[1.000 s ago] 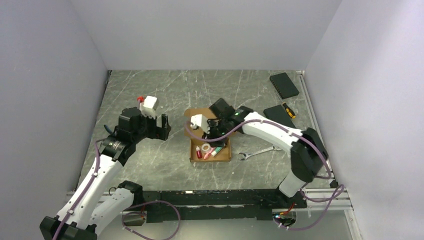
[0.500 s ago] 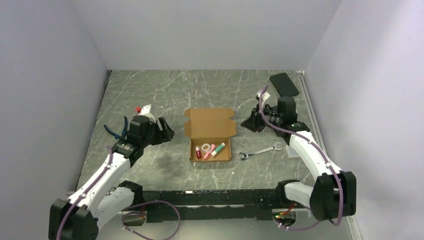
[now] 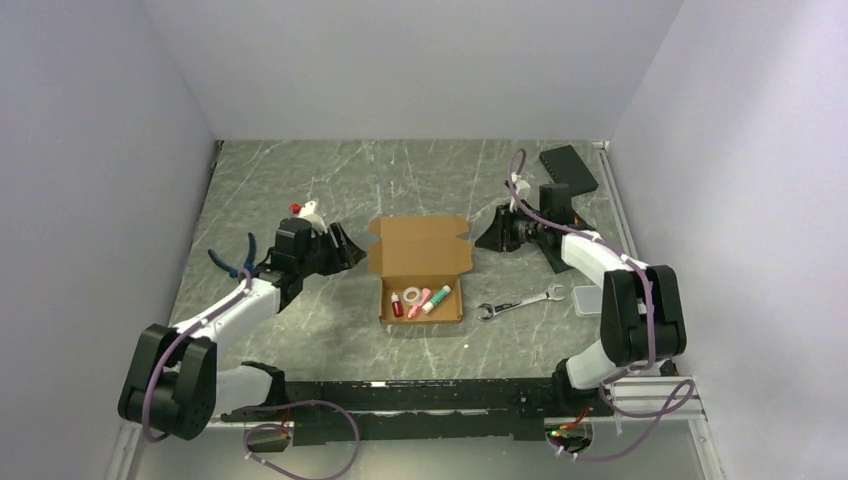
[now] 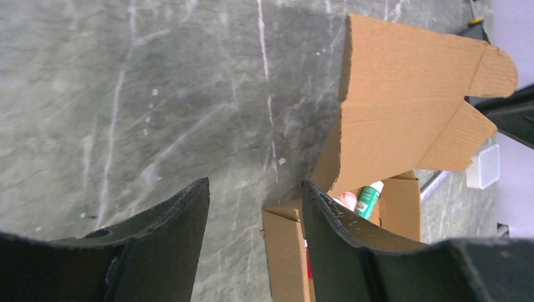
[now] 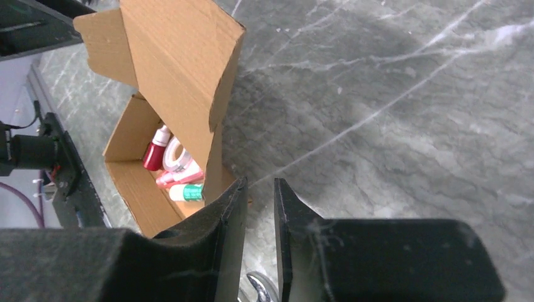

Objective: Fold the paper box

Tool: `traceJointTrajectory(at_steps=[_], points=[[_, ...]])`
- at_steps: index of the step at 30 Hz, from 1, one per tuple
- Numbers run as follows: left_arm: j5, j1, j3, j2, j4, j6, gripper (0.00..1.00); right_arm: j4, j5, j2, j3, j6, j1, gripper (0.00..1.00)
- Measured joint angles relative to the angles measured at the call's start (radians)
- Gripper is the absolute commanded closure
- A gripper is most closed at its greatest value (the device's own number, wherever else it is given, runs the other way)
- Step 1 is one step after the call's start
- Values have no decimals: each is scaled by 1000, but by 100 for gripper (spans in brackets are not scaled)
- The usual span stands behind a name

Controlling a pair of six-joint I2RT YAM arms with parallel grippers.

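Observation:
The paper box (image 3: 420, 246) is plain brown cardboard at the table's middle. Its lid leans open at the back, and its tray (image 3: 421, 318) holds a red bottle, a tape roll, a pink item and a green tube. My left gripper (image 3: 343, 246) is open and empty, just left of the lid. In the left wrist view (image 4: 255, 192) the box (image 4: 403, 113) lies right of its right finger (image 4: 343, 236). My right gripper (image 3: 493, 232) sits right of the lid, its jaws a narrow gap apart and empty. In the right wrist view (image 5: 259, 189) the box (image 5: 182, 69) is to the left.
Blue-handled pliers (image 3: 232, 262) lie at the left. A wrench (image 3: 518, 302) and a small clear plastic case (image 3: 585, 298) lie right of the box. A black pad (image 3: 568, 168) sits at the back right; another is mostly under my right arm.
My right gripper has left the box lid and drawn back to the right. My left arm has stretched low toward the box's left side. The lid stays open.

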Motion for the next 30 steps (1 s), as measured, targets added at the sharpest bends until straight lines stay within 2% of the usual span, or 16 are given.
traceJointTrajectory(at_steps=[15,23,30], points=[[188,1,-23,113,174,0,41,-20,-182,176,103,-2,46,63],[266,1,-47,113,221,1,41,-43,-252,176,103,-19,46,59],[301,1,-74,100,225,17,39,-103,-289,174,108,-105,46,54]])
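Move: The box's open lid stands between my hands, its middle about 13 cm to the right of my left hand and 12 cm to the left of my right. The lid's left side flap is some 3 cm to the right of my left hand, straight level ahead-wise; its right side flap is about 3 cm left and 2 cm back of my right hand. The tray lies about 8 cm back, 13 cm right and 7 cm below my left hand; the wrench is 9 cm right, 12 cm back of my right hand. I close in on the lid from both sides at once: each hand travels about 4 cm inward, then eases a couple of centimetres back towards my bases, so the fingertips meet the outstanding side flaps and push them in. My left hand swings some 15 degrees clockwise with its fingers kept half open; my right swings as much counter-clockwise while its fingers part further. ##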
